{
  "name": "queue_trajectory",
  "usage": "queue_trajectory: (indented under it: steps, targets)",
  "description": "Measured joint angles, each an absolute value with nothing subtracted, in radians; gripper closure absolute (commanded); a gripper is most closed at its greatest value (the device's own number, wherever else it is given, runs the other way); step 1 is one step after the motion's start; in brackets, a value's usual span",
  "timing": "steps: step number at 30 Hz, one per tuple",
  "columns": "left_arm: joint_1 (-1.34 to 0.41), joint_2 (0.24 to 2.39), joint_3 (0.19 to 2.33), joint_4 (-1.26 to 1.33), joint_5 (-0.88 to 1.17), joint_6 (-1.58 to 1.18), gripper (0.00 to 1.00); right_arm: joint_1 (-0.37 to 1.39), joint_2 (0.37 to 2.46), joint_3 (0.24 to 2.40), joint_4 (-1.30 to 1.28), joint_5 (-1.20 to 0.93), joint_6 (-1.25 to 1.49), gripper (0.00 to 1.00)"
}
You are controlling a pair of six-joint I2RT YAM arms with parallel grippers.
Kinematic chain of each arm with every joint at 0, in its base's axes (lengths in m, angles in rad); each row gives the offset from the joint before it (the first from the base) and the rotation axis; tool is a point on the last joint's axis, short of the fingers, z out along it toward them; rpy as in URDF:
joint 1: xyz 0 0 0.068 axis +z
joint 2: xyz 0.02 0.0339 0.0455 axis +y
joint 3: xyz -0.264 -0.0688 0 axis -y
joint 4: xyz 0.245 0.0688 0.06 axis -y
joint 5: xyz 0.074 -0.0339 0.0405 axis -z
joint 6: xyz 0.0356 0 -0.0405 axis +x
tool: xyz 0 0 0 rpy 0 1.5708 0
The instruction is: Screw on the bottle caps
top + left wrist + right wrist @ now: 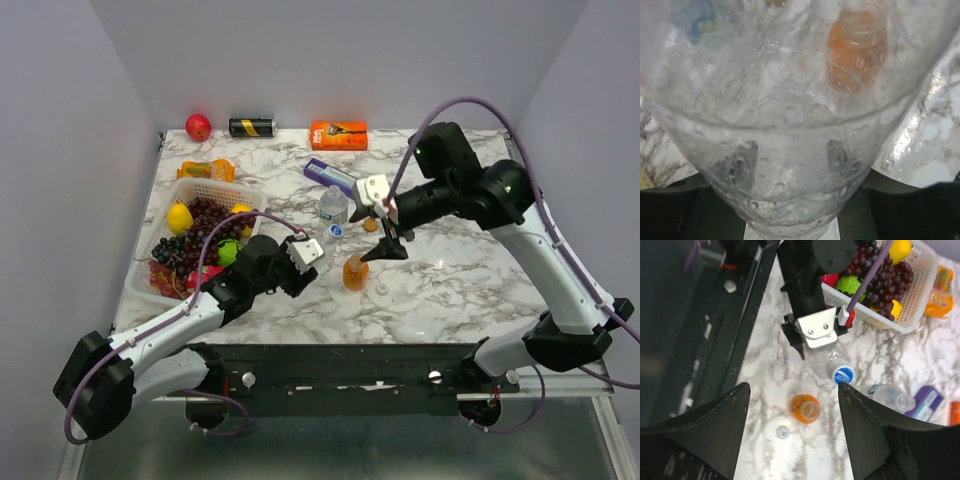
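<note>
My left gripper is shut on a clear bottle that lies tilted, its neck pointing toward the table's middle. A blue cap sits on that neck. In the left wrist view this bottle fills the frame. My right gripper hangs open above the table, nothing between its fingers. Below it stands the short orange bottle, its mouth open, with a whitish cap lying beside it. A second clear bottle with a label stands further back. A small orange cap lies near it.
A white basket of grapes and fruit stands at the left. A purple box lies behind the bottles. At the far edge are an orange box, a black can and a red fruit.
</note>
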State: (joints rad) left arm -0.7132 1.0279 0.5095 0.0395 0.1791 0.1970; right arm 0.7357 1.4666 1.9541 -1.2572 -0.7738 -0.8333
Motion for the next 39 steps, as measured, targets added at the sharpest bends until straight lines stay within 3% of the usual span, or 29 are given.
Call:
queue_trajectory:
  steps: [7,13,19,29,34,39]
  targets:
    - [-0.713,1.021,0.590,-0.070,0.407,0.363,1.00,0.794,1.428,1.732,-1.258,-0.694,-1.277,0.30]
    - [-0.711,1.019,0.614,-0.146,0.475,0.447,1.00,0.850,1.428,1.715,-1.258,-0.669,-1.495,0.38]
    - [-0.711,1.019,0.615,-0.162,0.485,0.464,1.00,0.856,1.429,1.715,-1.259,-0.661,-1.541,0.51]
    - [-0.711,0.998,0.615,-0.159,0.485,0.483,1.00,0.856,1.463,1.731,-1.276,-0.633,-1.549,0.54]
    - [-0.711,0.998,0.615,-0.159,0.485,0.487,1.00,0.856,1.477,1.747,-1.283,-0.632,-1.541,0.68]
    - [-0.711,0.992,0.614,-0.112,0.437,0.451,1.00,0.856,1.525,1.839,-1.319,-0.624,-1.446,0.76]
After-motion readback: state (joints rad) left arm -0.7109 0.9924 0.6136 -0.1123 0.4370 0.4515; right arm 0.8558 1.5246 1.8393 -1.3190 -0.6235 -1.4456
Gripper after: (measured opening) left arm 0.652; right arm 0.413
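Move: The blue cap, already on the clear bottle held in the left hand, is about 5 cm ahead of the right hand, 4 cm to its left and 10 cm below. From the left hand, the cap is some 2 cm ahead, 5 cm right and 13 cm up. Counted from the right hand, down on the table are the orange bottle, about 2 cm ahead and straight below, the label bottle 14 cm ahead and 4 cm left, and the brown cap 14 cm ahead and 4 cm right. The right hand drops about 7 cm, easing slightly left, while it rolls some 35 degrees about its own pointing axis, counter-clockwise seen from behind the hand, and then narrows its wide-open fingers until the tips pinch the blue cap from both sides. To meet it, the left hand keeps its grip on the clear bottle and carries it about 3 cm back, 2 cm right and 3 cm up, swinging some 20 degrees clockwise, mostly early on, then nearly holding still while the fingers shut. ##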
